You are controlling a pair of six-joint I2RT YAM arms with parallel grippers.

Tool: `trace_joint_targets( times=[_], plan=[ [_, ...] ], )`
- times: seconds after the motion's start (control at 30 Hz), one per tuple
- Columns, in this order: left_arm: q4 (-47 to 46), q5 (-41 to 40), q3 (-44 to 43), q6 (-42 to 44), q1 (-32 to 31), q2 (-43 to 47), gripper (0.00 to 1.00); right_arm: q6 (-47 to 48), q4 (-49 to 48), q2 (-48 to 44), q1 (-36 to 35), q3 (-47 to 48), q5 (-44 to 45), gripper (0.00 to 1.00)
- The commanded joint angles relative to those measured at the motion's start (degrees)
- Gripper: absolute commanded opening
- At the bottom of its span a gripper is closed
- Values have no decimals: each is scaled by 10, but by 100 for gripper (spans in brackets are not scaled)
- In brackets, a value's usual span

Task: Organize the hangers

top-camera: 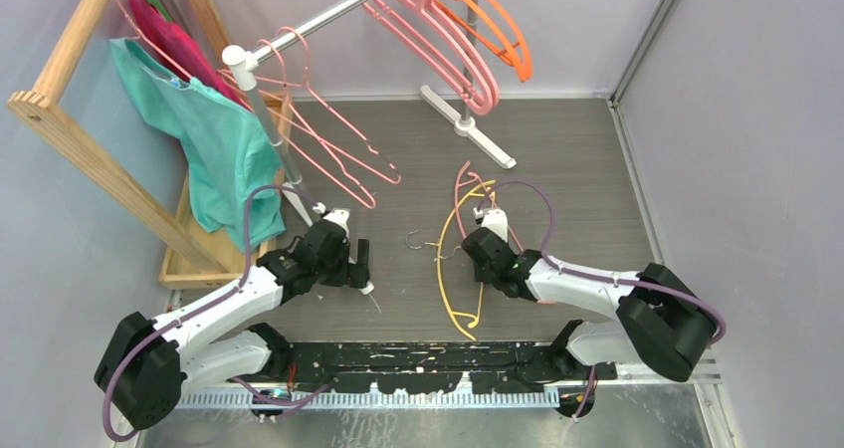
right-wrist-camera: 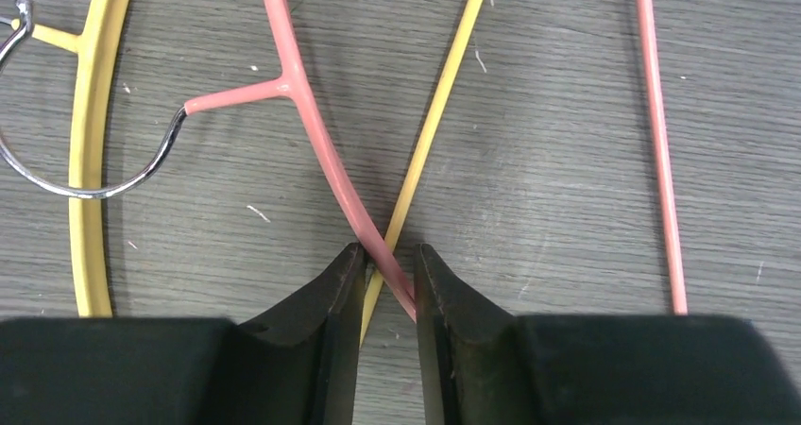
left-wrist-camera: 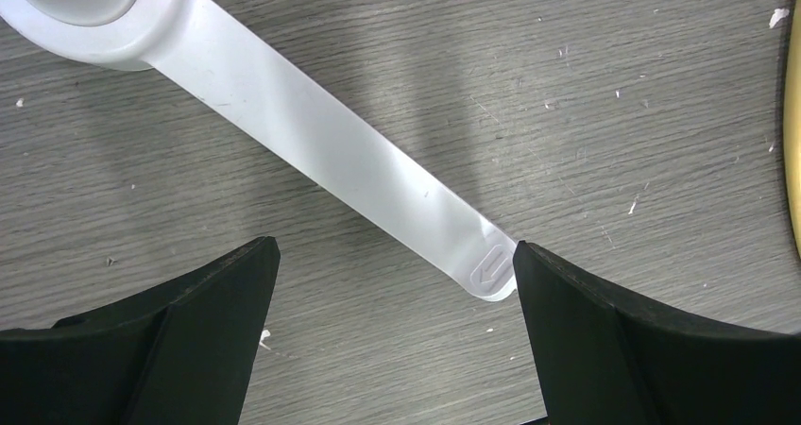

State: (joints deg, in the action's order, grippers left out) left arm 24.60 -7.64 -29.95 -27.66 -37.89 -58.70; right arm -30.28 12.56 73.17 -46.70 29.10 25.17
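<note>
Two thin hangers lie crossed on the table, a pink hanger point(right-wrist-camera: 312, 123) over a yellow hanger point(right-wrist-camera: 90, 161). My right gripper point(right-wrist-camera: 387, 264) is down at their crossing, jaws narrowed onto the pink wire, with a yellow wire also between them. From above, the right gripper point(top-camera: 485, 212) sits over the middle of the pink hanger point(top-camera: 461, 194) and yellow hanger point(top-camera: 443, 269). Thick pink hangers point(top-camera: 438, 40), orange hangers point(top-camera: 498, 30) and thin pink hangers point(top-camera: 328, 139) hang on the rail point(top-camera: 318, 20). My left gripper point(left-wrist-camera: 392, 274) is open and empty above the rack's white foot point(left-wrist-camera: 312, 132).
A wooden frame point(top-camera: 80, 139) stands at the left, with teal and magenta garments point(top-camera: 219, 139) draped on a hanger. The rack's far foot point(top-camera: 468, 124) rests at the back centre. Grey walls close the sides. A metal hook point(right-wrist-camera: 57, 184) lies beside the yellow hanger.
</note>
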Motion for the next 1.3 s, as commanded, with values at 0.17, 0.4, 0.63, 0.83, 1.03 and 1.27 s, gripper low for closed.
trace_joint_targets(
  times=[0.17,0.4,0.63,0.83,1.03,1.27],
  plan=[
    [-23,2,2,-4,-3,17,98,8,-14,-60,2,-7,-38,2],
    [-21,0,0,-3,-2,17,98,17,54,-190,2,72,-119,1],
    [-16,-4,-11,1,-2,16,98,15,139,-285,5,202,-202,1],
    [-10,-14,-23,3,-3,4,98,-5,166,-302,6,272,-257,1],
    [-6,-17,-36,10,-2,5,98,-37,175,-297,6,307,-317,1],
    [4,-19,-52,18,-3,8,98,-52,170,-290,6,347,-325,1]
  ],
)
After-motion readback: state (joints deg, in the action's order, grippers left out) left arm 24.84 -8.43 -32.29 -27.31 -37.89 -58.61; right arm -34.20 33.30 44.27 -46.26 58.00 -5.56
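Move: Right between the right hand's half-open fingertips, at about their height, runs the pink hanger's near shoulder bar; its metal hook lies some 7 cm to the left of the hand and 3 cm farther out. The yellow hanger lies crossed beneath, its middle about 3 cm left of the hand and 2 cm ahead. From the left hand, that pink bar is roughly 23 cm to the right, 2 cm ahead and 4 cm lower. Closing on the pink hanger's shoulder bar, the right fingers pinch it and lift it fast, nearly 30 cm up off the yellow hanger. In the climb the hand drifts about 7 cm left and 6 cm back towards the base while the wrist rolls its left side up some 40 degrees and swings counter-clockwise about 20; the grip stays shut. ##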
